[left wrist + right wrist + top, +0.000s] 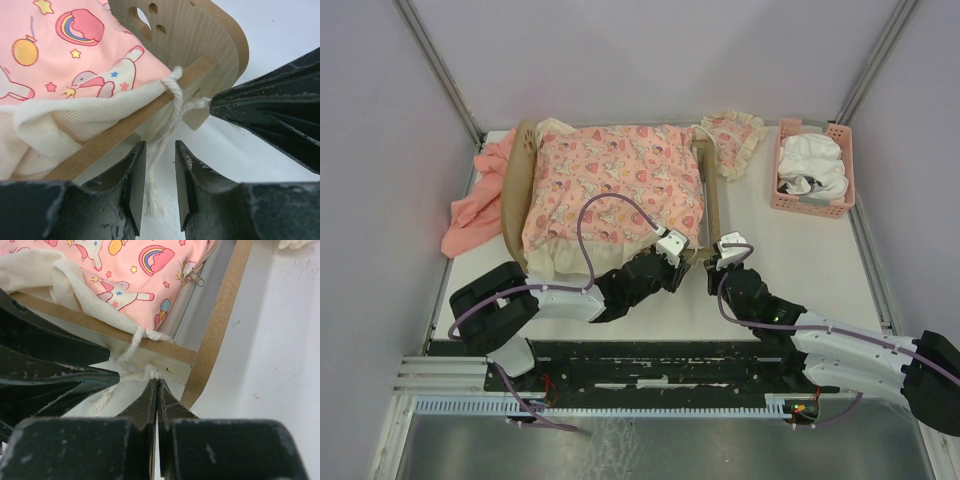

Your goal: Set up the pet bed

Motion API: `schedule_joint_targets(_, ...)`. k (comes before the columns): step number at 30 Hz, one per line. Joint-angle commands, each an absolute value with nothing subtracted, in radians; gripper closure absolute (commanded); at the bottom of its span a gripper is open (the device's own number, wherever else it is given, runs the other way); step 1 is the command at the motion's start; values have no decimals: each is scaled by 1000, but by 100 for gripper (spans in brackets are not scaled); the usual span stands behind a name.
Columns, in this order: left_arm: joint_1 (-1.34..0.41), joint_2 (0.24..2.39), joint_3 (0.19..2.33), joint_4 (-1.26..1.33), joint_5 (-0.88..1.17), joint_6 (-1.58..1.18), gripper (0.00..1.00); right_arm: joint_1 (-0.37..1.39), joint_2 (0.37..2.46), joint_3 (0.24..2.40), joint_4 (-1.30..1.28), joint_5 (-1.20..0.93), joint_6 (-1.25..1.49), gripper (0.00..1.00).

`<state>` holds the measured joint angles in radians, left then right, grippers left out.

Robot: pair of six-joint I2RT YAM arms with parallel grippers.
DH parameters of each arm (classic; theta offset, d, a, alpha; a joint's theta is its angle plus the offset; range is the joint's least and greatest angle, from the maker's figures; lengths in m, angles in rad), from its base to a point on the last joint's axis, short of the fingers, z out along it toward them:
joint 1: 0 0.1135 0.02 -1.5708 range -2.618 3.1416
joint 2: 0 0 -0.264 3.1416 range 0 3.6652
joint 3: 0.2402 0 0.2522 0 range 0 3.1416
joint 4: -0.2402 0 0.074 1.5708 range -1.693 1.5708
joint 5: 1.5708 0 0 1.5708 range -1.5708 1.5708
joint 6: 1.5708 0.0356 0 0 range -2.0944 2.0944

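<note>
The pet bed (513,195) is a light-wood frame carrying a pink cartoon-print cushion (615,185) over a cream fabric layer (60,130). At its near right corner a white cord (172,95) is looped around the wooden side rail (115,137) beside the end board (200,35). My left gripper (160,147) is open, and the cord's frayed end (152,200) hangs loose between its fingers. My right gripper (157,381) is shut on the cord's other strand (150,371), right at the frame corner (220,325). Both grippers, left (688,258) and right (712,262), meet at that corner.
A pink plastic basket (812,195) holding white cloths stands at the back right. A small ruffled pillow (735,135) lies behind the bed's right side. A salmon-pink cloth (475,205) is bunched at the left table edge. Walls enclose the table.
</note>
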<state>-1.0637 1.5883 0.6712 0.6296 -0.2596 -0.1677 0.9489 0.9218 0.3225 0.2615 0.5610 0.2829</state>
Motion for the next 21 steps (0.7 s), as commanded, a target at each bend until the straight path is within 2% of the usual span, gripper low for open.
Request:
schedule_joint_targets(1,-1074,1626,716,729,-309,-110,63,948,898,311,349,562,247,98)
schedule_joint_targets(6,-1075,1654,727,750,-316,-116,63,948,897,297,363,551,251,98)
schedule_joint_targets(11,-1079,1671,731,780,-352,-114,68,948,891,284,378,540,245,98)
schedule_joint_targets(13,-1081,1678,735,788,-354,-114,77,948,889,276,399,520,233,98)
schedule_joint_targets(16,-1082,1676,732,797,-311,-115,96,947,900,271,430,504,215,98)
schedule_joint_targets(21,-1082,1635,703,823,-251,-138,97,944,870,283,443,499,124,98)
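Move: The hanging cord that the open left fingers are about to take runs about 1 cm ahead and 1 cm to the right of them, nearly level. The cover's tied corner is some 3 cm ahead, 2 cm right and 1 cm higher; the bed frame's front corner is about 2 cm ahead and 7 cm right, roughly level. From the right hand, already shut on the other cord, the hanging cord lies about 1 cm ahead and 3 cm left. The left hand, fingers apart, first sinks about 1 cm beside the front rail while easing right towards the right fingertips, then shuts on the cord below the cover's corner as it edges slightly forward and rises a little, some 1.5 cm to the right in all. The right hand keeps its shut grip on the other cord by the frame corner and stays practically in place, its wrist turning only a few degrees. ##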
